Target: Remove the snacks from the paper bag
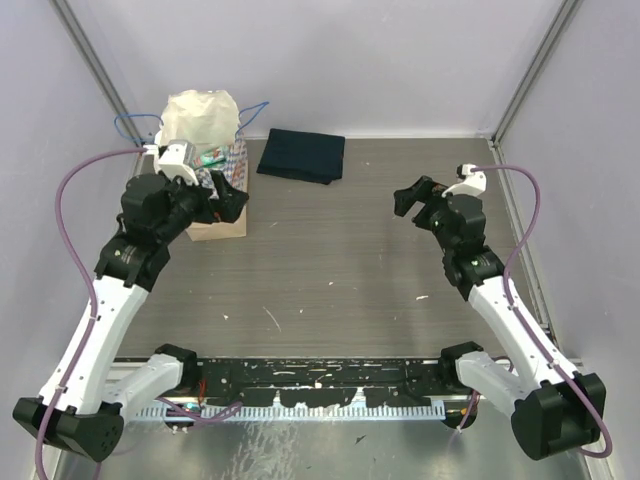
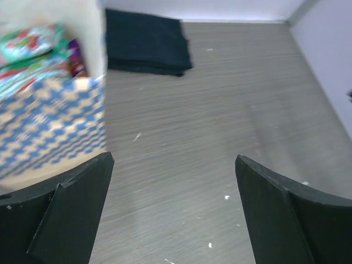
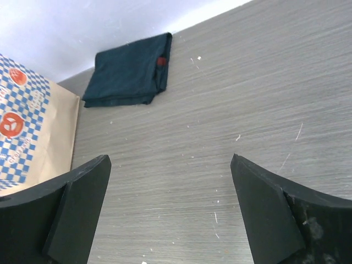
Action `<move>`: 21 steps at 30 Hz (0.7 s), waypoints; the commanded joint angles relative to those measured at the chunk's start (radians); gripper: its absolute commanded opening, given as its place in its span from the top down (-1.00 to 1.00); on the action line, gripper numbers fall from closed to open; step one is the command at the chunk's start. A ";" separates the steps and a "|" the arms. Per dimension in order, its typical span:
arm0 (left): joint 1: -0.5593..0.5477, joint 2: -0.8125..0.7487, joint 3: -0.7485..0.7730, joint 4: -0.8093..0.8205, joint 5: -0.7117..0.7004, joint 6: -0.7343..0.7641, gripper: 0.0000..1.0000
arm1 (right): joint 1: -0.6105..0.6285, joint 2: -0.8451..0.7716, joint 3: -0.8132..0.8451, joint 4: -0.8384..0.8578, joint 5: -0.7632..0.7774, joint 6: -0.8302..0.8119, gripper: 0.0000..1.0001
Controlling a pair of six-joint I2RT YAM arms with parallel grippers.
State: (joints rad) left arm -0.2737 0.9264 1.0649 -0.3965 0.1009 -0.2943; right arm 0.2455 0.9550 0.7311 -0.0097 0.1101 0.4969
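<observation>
The paper bag [image 1: 236,160] stands at the back left, blue-and-white checkered outside and cream inside, with thin blue cord handles. Snacks [image 2: 32,45] in teal, red and purple lie inside it; a teal pouch [image 1: 212,158] shows from above. My left gripper [image 1: 228,198] hovers just in front of the bag's near right corner, open, with only bare table between its fingers [image 2: 82,192]. In its own view the left gripper [image 2: 173,159] has the bag [image 2: 52,124] on its left. My right gripper [image 1: 412,203] is open and empty over the table's right half, far from the bag [image 3: 25,118].
A dark navy folded cloth [image 1: 300,157] lies at the back centre, right of the bag, and shows in both wrist views [image 2: 146,44] [image 3: 129,71]. Pale walls close the table in at the back and on both sides.
</observation>
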 commanded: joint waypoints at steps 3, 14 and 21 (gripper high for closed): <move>-0.022 0.037 0.203 -0.137 0.417 0.155 -0.93 | -0.007 -0.050 0.092 -0.004 -0.005 0.030 -0.96; -0.038 0.238 0.487 -0.197 0.087 0.089 -0.95 | -0.008 -0.031 0.168 -0.052 -0.060 0.000 -0.98; -0.038 0.549 0.761 -0.213 -0.187 0.104 -0.98 | -0.009 -0.033 0.192 -0.074 -0.084 0.005 -0.98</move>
State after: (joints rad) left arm -0.3103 1.3613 1.7172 -0.5953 0.1116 -0.1982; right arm 0.2398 0.9298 0.8719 -0.0952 0.0490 0.5068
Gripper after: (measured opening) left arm 0.989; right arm 0.990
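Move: The snacks in the open paper bag lie about 15 cm ahead of the left hand, 6 cm to its left and some 14 cm below. The bag's middle is about 13 cm ahead, 7 cm left and 18 cm down; the black cloth is roughly 25 cm ahead, 17 cm right and 29 cm down. From the right hand, the snacks are about 11 cm ahead, 45 cm left and 7 cm below. Left hand climbs some 10 cm, swinging back-right from the bag, then forward beside its mouth; right hand rises. ##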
